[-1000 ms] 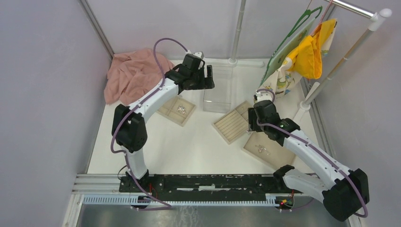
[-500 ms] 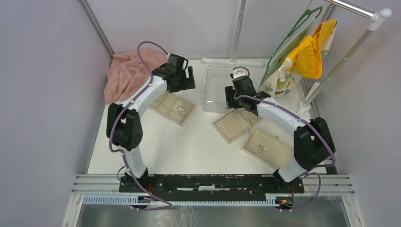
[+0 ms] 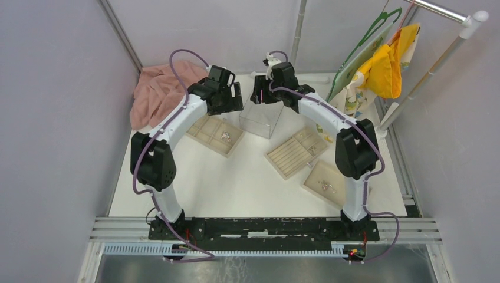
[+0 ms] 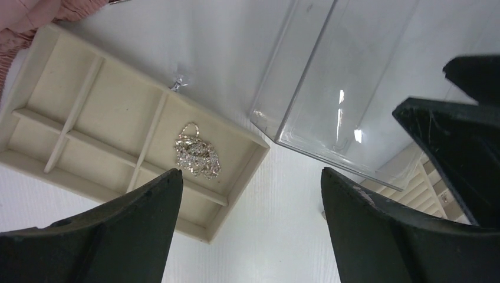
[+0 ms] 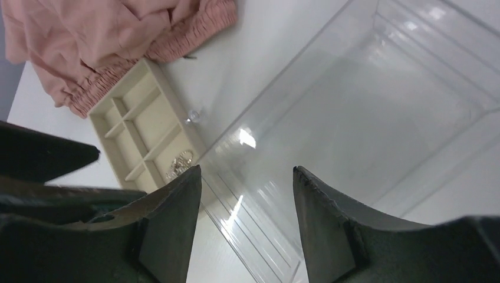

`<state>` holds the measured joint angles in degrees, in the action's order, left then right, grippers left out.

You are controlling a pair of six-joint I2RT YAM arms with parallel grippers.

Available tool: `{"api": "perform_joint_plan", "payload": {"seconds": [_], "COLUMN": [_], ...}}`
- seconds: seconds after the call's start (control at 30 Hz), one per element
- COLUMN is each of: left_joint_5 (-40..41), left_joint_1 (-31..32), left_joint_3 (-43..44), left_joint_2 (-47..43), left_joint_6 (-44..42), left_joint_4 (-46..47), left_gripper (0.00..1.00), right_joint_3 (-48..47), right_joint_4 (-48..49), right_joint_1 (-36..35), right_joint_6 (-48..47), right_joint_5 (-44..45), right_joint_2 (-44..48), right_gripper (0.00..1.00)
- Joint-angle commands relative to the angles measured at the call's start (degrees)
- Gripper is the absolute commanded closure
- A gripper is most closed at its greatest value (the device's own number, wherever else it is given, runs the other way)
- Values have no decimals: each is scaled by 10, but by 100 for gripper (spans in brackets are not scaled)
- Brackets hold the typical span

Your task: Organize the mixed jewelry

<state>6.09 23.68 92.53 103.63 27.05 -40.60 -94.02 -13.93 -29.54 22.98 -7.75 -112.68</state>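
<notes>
A shiny tangle of the mixed jewelry (image 4: 197, 154) lies in one compartment of the beige divided tray (image 4: 35, 88) left of centre, also seen as jewelry (image 3: 226, 137) from above. More jewelry pieces (image 3: 326, 186) lie on the flat tray (image 3: 348, 191) at the right. One small piece (image 4: 177, 85) sits on the table beside the divided tray. My left gripper (image 4: 250, 177) hangs open above the gap between that tray and the clear box (image 4: 330, 100). Open too, my right gripper (image 5: 246, 170) hovers over the clear box (image 5: 365, 118), whose near-left edge runs between the fingers.
A slotted beige tray (image 3: 289, 156) lies between the box and the flat tray. A pink cloth (image 3: 159, 94) is bunched at the back left. A garment rack with a yellow item (image 3: 386, 68) stands at the back right. The two grippers hang close together.
My right arm swung from over the right-hand trays to the back, above the clear box, which slid left and turned. My left gripper moved left, off the box towards the divided tray.
</notes>
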Motion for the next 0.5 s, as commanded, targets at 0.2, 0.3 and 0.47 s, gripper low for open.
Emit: {"api": "perform_joint_plan", "payload": {"seconds": [0.2, 0.3, 0.47], "left_joint_5": [34, 68, 135], "left_joint_1": [26, 71, 135], "left_joint_3": [42, 54, 67], "left_joint_2": [-34, -33, -14], "left_joint_6": [-28, -39, -52], "left_joint_4": [-10, -20, -29], "left_gripper": [8, 8, 8], "right_joint_3": [51, 190, 349], "right_joint_4": [-101, -78, -87], "right_joint_1": [-2, -3, -2], "right_joint_6": [-86, -78, -65], "right_joint_5": [141, 180, 236], "right_joint_2": [136, 235, 356], "right_gripper": [34, 35, 35]}}
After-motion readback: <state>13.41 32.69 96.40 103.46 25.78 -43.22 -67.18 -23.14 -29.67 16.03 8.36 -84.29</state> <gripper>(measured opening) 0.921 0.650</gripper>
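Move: The right hand hangs above the clear box, whose middle is about 2 cm back and 2 cm right, some 12 cm down. The slotted tray is about 17 cm back and 16 cm right of this hand, with the large open tray some 30 cm back and 30 cm right, both 15 cm below. From the left hand the slotted tray is about 11 cm back and 23 cm right; the clear box about 5 cm ahead and 9 cm right. Rightward and back, after a brief lift of about 3 cm with a nudge forward, the right hand swings off the clear box to the slotted tray's far side, ending some 12 cm right and 10 cm back at its starting height. The wrist rolls so the part-open fingers point more steeply down. The open left hand lingers, then slides about 5 cm right, rising and drawing back slightly, away from the necklace tray. ##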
